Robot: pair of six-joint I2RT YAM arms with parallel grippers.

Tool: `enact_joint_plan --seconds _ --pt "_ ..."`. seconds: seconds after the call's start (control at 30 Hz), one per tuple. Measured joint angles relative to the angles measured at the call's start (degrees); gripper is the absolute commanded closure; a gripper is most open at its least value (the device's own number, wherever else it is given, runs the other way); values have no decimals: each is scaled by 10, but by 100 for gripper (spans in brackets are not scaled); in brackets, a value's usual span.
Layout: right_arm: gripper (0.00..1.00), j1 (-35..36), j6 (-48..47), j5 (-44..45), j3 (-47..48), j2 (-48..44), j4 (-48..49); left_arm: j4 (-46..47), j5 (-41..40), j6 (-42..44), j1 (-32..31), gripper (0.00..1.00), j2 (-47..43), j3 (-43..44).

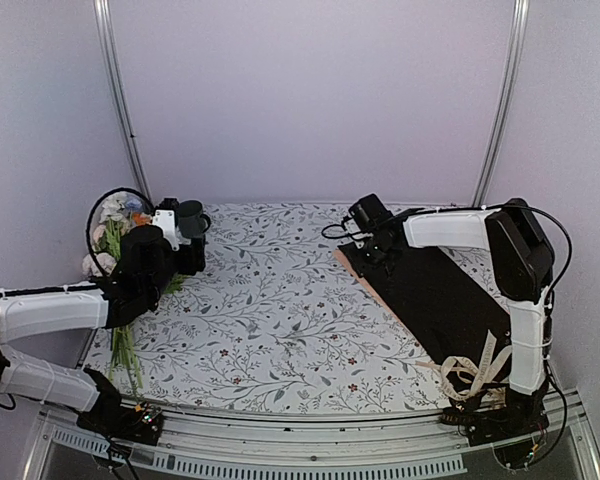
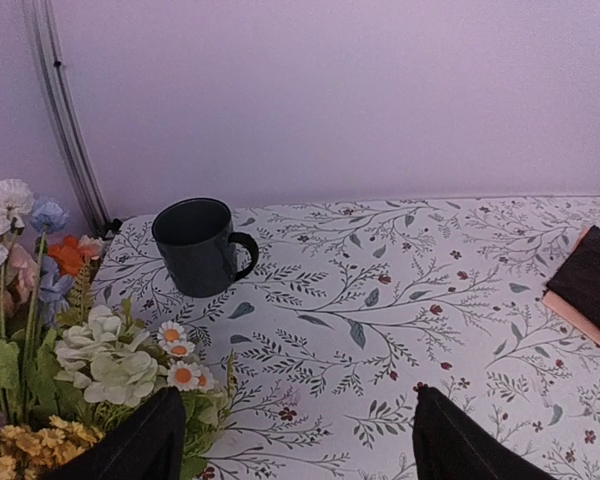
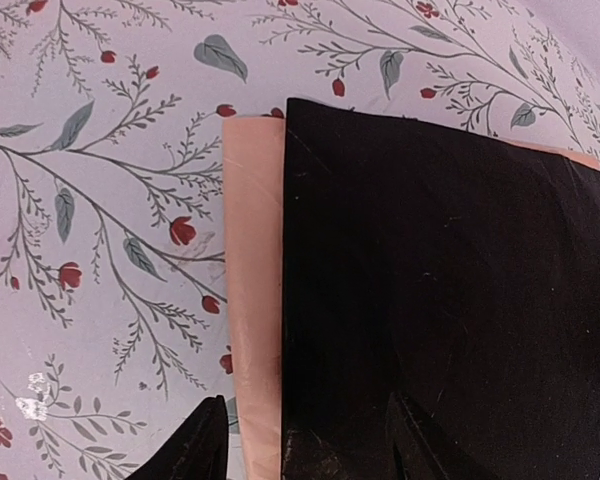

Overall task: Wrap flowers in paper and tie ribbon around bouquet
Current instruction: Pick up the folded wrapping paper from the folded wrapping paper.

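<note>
The flowers (image 1: 108, 215) lie at the table's left edge, white and pink blooms (image 2: 8, 200) among mixed ones, stems toward the near side. My left gripper (image 1: 183, 255) hovers beside them, open; in the left wrist view its left fingertip (image 2: 140, 445) is over the leaves, and nothing sits between the jaws (image 2: 295, 450). The black paper (image 1: 430, 290) lies flat at the right. My right gripper (image 3: 310, 455) is open, low over its far left corner, straddling the paper's edge (image 3: 290, 300). The cream ribbon (image 1: 475, 370) lies by the right arm's base. No wrapped bouquet is in view.
A dark mug (image 2: 195, 245) stands upright behind the flowers, near the back left. A peach sheet (image 3: 252, 280) lies under the black paper, its strip showing along the left edge. The floral tablecloth (image 1: 280, 310) covers the middle.
</note>
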Motion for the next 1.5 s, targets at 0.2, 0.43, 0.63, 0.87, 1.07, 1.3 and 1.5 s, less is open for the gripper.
enact_joint_plan --seconds 0.2,0.43,0.63,0.87,1.07,1.3,1.5 --pt "48 2 -5 24 28 40 -23 -3 -3 0 -3 19 13 2" --pt "55 2 -13 49 38 60 -36 -3 -7 0 -3 19 28 4" --pt "60 2 -14 100 39 63 -38 -4 -7 0 -3 19 36 8" --pt "62 2 -20 172 39 63 -37 -3 -6 -2 -3 18 40 13" --pt "61 2 -31 229 39 63 -35 -3 -3 -3 -3 18 43 14" --pt "63 2 -44 265 35 68 -32 -3 0 -6 -4 18 53 16" --pt "99 2 -47 236 34 74 -31 -3 7 -11 -5 18 61 18"
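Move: Just under the right hand, about 4 cm below and 1 cm to its left, runs the black wrapping paper's left edge, with a narrow pink strip showing beside it. The paper's far left corner lies some 7 cm ahead of that hand and 6 cm left; the red-and-white bowl is about 12 cm ahead and 16 cm right. From the left hand the edge lies roughly 9 cm ahead, 36 cm right and 19 cm lower. Sinking about 3 cm onto the paper's left edge, the right hand then drags the black layer about 5 cm rightward and slightly forward, rising a little and rolling some 25 degrees so its left side dips. It dips again at the end, the half-open fingers closing to about a quarter around the black edge. The left hand, empty, just sinks 2–3 cm. ##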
